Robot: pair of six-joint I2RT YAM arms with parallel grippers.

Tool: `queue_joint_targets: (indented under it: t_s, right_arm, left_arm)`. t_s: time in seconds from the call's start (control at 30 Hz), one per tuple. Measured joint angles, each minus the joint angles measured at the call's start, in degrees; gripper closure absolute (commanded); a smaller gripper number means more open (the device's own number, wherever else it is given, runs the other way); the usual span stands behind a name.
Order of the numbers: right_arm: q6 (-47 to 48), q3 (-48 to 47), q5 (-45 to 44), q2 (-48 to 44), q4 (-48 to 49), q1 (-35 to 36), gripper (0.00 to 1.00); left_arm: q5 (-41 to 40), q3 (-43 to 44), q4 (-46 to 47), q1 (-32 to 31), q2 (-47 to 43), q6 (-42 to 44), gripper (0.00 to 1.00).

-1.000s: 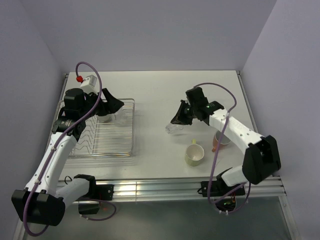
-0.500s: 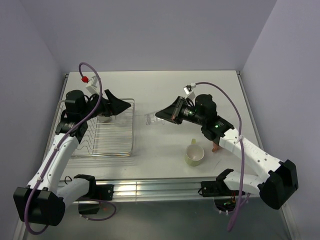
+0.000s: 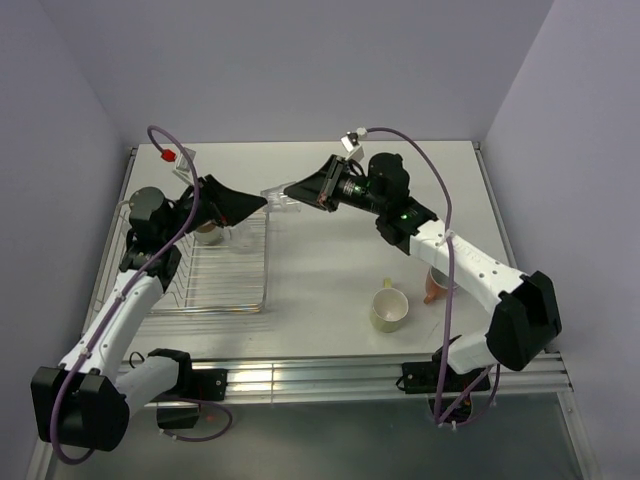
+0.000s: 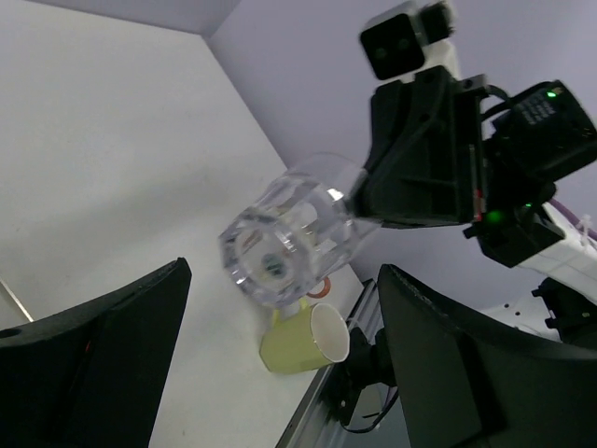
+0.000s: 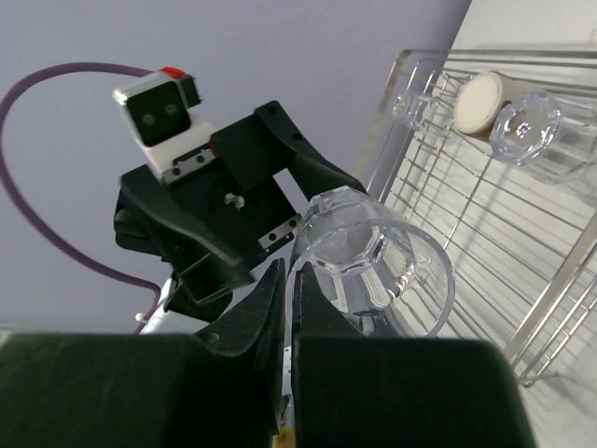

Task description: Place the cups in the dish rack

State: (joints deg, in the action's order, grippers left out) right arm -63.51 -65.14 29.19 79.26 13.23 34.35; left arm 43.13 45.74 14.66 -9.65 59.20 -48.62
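My right gripper (image 3: 300,193) is shut on the rim of a clear glass tumbler (image 3: 279,197), held in the air on its side just off the dish rack's (image 3: 262,285) far right corner. In the right wrist view the fingers (image 5: 270,317) pinch the tumbler's wall (image 5: 373,257). My left gripper (image 3: 250,205) stands open, facing the tumbler (image 4: 289,243), whose base is still short of its spread fingers (image 4: 103,364). Inside the rack (image 5: 504,215) lie a clear tumbler (image 5: 525,131), a second clear one (image 5: 410,103) and a brown-and-cream cup (image 3: 208,232).
A pale yellow-green mug (image 3: 389,308) stands on the table near the front right. A salmon-orange mug (image 3: 433,287) is beside it, partly hidden under my right forearm. The table's rail runs along the near edge (image 3: 330,375).
My right arm lifted the tumbler off the mid table and carried it left to the rack's corner. My left gripper rose from the rack and turned toward the tumbler, already open.
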Motion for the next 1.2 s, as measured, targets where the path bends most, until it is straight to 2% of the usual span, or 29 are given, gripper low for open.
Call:
queue_joint_targets:
  t_s: [0.27,0.73,0.97,1.03,1.2]
  right_arm:
    - [-3.4,-0.9,4.7,4.6,4.2,-0.2,1.0]
    - [-7.4,-0.8,8.7,4.3,11.0,-0.8,1.0]
    - [-12.5,-0.5,11.7,6.0,19.6,-1.0,1.0]
    - [-13.9,-0.4,12.5,6.7,21.7,-1.0,1.0]
    - [-15.8,0.0,13.6,7.7,24.7,-1.2,1.0]
  left_arm:
    - [1.4,-0.4,7.2,-0.6,2.5,-3.3,0.12]
    - [2.1,-0.3,7.9,-1.7,3.6,-3.9,0.17]
    - [3.9,-0.1,12.6,-3.4,4.2,-7.0,0.21]
    - [4.2,0.0,13.3,-3.8,4.4,-7.7,0.23]
    - [4.9,0.3,13.9,-4.5,4.5,-8.8,0.36]
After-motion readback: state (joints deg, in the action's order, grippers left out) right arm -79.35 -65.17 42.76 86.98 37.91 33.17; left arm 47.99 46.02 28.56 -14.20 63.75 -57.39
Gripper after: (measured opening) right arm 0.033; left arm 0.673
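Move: The clear glass hangs from my right fingers by its rim, its middle about 3 cm left, 3 cm ahead and 3 cm below them. From my open left hand, the glass is some 7 cm right, 5 cm ahead and about level. The dish rack's middle lies roughly 14 cm left of my left hand, level fore-and-aft, 26 cm below. In the rack, the rack glass is about 5 cm left and 5 cm ahead, the metal cup 13 cm left and 5 cm ahead, both some 23 cm below. I bring my hands together for the handover. After an early bob, my left hand works right, up and a little back, about 5 cm, swinging clockwise until its fingers straddle the glass's base end, and starts closing. My right hand keeps its rim pinch, dips slightly, then rises some 3 cm overall, easing left and back while its fingertips tilt up and swing counter-clockwise. ##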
